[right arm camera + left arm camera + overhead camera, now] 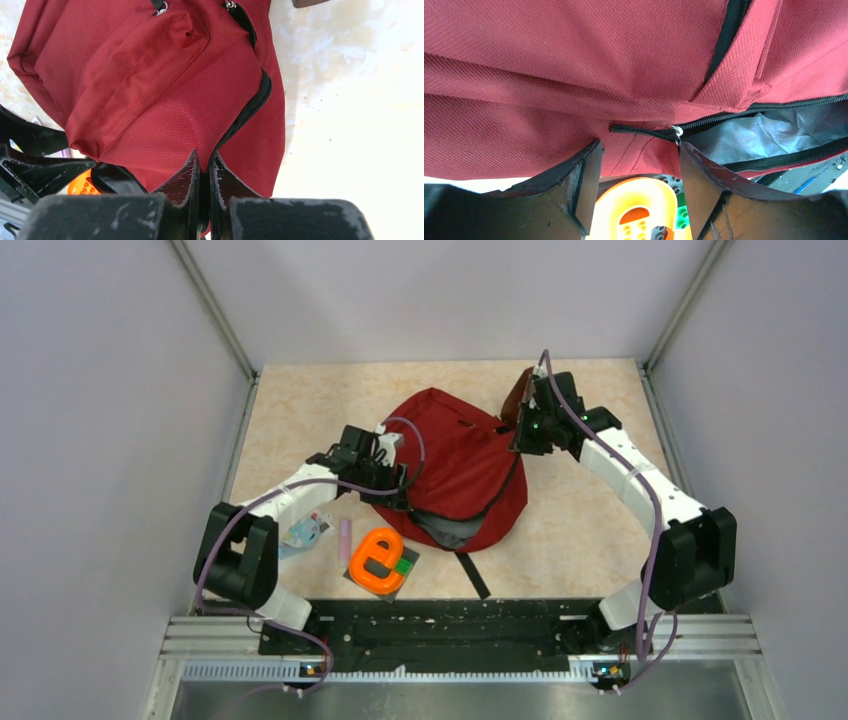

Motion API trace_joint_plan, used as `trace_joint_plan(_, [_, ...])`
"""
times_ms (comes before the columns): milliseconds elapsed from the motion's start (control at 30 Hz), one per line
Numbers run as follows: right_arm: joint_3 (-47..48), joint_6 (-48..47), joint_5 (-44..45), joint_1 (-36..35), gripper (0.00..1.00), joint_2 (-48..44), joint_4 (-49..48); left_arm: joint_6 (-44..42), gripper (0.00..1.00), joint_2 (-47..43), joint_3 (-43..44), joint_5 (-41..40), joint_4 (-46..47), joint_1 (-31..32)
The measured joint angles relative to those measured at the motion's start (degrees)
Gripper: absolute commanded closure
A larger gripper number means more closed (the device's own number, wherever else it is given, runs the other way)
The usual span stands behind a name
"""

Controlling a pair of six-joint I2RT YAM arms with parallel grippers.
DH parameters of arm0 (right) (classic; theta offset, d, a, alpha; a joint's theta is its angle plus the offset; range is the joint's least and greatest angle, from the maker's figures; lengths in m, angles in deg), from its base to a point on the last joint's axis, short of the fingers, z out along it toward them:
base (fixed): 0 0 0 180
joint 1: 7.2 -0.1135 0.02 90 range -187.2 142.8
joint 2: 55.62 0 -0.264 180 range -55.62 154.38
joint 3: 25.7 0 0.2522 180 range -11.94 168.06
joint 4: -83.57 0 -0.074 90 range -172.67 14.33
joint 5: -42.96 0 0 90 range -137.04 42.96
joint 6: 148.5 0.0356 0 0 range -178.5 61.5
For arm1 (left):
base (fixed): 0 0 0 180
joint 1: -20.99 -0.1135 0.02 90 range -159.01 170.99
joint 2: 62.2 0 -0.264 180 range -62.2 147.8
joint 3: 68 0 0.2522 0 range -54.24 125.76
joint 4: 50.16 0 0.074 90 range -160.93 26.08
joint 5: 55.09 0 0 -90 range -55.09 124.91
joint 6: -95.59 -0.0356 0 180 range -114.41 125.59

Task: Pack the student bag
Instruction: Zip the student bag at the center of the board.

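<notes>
The student bag [455,465], dark red with black zippers, lies in the middle of the table with its mouth toward the arms and grey lining [769,130] showing. My right gripper [204,156] is at the bag's far right edge, shut on a fold of red fabric beside the zipper [250,107]. My left gripper [639,147] is open at the bag's near left edge. The hem and the black zipper end [644,132] sit just past its fingertips [591,170]. From above, the left gripper [395,490] and the right gripper [522,428] flank the bag.
An orange letter-shaped toy [378,560] rests on a studded plate near the front, under my left gripper [639,210]. A pink stick [345,538] and a blue-white packet [305,532] lie to its left. A brown metronome [515,390] stands behind the right gripper. A black strap [475,575] trails forward.
</notes>
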Motion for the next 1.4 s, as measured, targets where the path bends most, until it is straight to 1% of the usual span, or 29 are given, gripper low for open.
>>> trace_joint_plan(233, [0.0,-0.8,-1.3,0.0,1.00,0.4,0.3,-0.2,0.47,2.5,1.8,1.7,1.3,0.0])
trace_joint_plan(333, [-0.1,-0.7,-1.6,0.0,1.00,0.4,0.3,0.5,0.50,4.1,2.6,3.3,2.7,0.0])
trace_joint_plan(367, [-0.1,-0.7,-1.7,0.0,1.00,0.4,0.3,0.9,0.53,4.6,2.6,3.5,3.1,0.0])
trace_joint_plan(567, [-0.2,-0.7,-1.9,0.1,1.00,0.3,0.3,3.1,0.60,5.2,2.6,4.2,4.0,0.0])
trace_joint_plan(633, [-0.2,-0.5,-1.9,0.2,1.00,0.3,0.3,4.5,0.64,5.1,2.4,4.3,4.4,0.0])
trace_joint_plan(800, [-0.7,0.2,-2.5,0.3,1.00,0.2,-0.1,10.9,0.64,5.1,1.3,3.3,4.8,0.0])
trace_joint_plan(900, [-1.3,0.3,-3.0,0.3,1.00,-0.2,-0.4,14.3,0.68,5.1,0.7,1.4,4.5,0.0])
trace_joint_plan(967, [-1.7,0.4,-3.3,0.3,1.00,-0.4,-0.7,16.5,0.73,5.1,0.6,0.1,4.2,0.0])
trace_joint_plan(1000, [-1.8,0.5,-3.3,0.3,1.00,-0.5,-0.7,17.3,0.78,5.1,0.6,-0.2,4.3,0.0])
trace_joint_plan(1067, [-2.4,0.7,-3.5,0.3,1.00,-1.0,-0.8,19.4,0.92,5.2,0.5,-0.7,4.3,0.0])
trace_joint_plan(1100, [-2.6,0.8,-3.6,0.3,1.00,-1.2,-0.9,20.4,0.97,5.2,0.5,-0.9,4.3,0.0])
trace_joint_plan(1133, [-2.9,0.8,-3.7,0.3,1.00,-1.4,-1.1,21.3,1.00,5.2,0.5,-1.0,4.3,0.0])
trace_joint_plan(1267, [-3.7,1.4,-3.8,0.3,1.00,-2.1,-1.7,24.5,1.00,4.8,0.1,-1.5,4.5,0.0])
trace_joint_plan(1400, [-4.2,1.7,-3.4,0.3,1.00,-2.4,-2.5,27.8,1.00,1.4,-0.9,-1.9,4.2,0.1])
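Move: The zipper pull and its black cord lie just beyond my open left fingers: about 1 cm ahead, 2 cm to the right and 1 cm lower. From the same hand, the bag's opening gapes some 8 cm right and 5 cm back, and the orange toy lies 10 cm back, 4 cm left. From my right hand, still shut on the bag's edge, the pull is about 18 cm left, 10 cm back and some 9 cm lower. I reach my left hand out to the right and forward over the zip's left end, about 3 cm, narrowing the fingers. Then I turn it counter-clockwise some 20 degrees while it dips about 1 cm, pinch the zipper cord shut and start to lift. My right hand keeps the bag's edge gripped, easing back about a centimetre. ##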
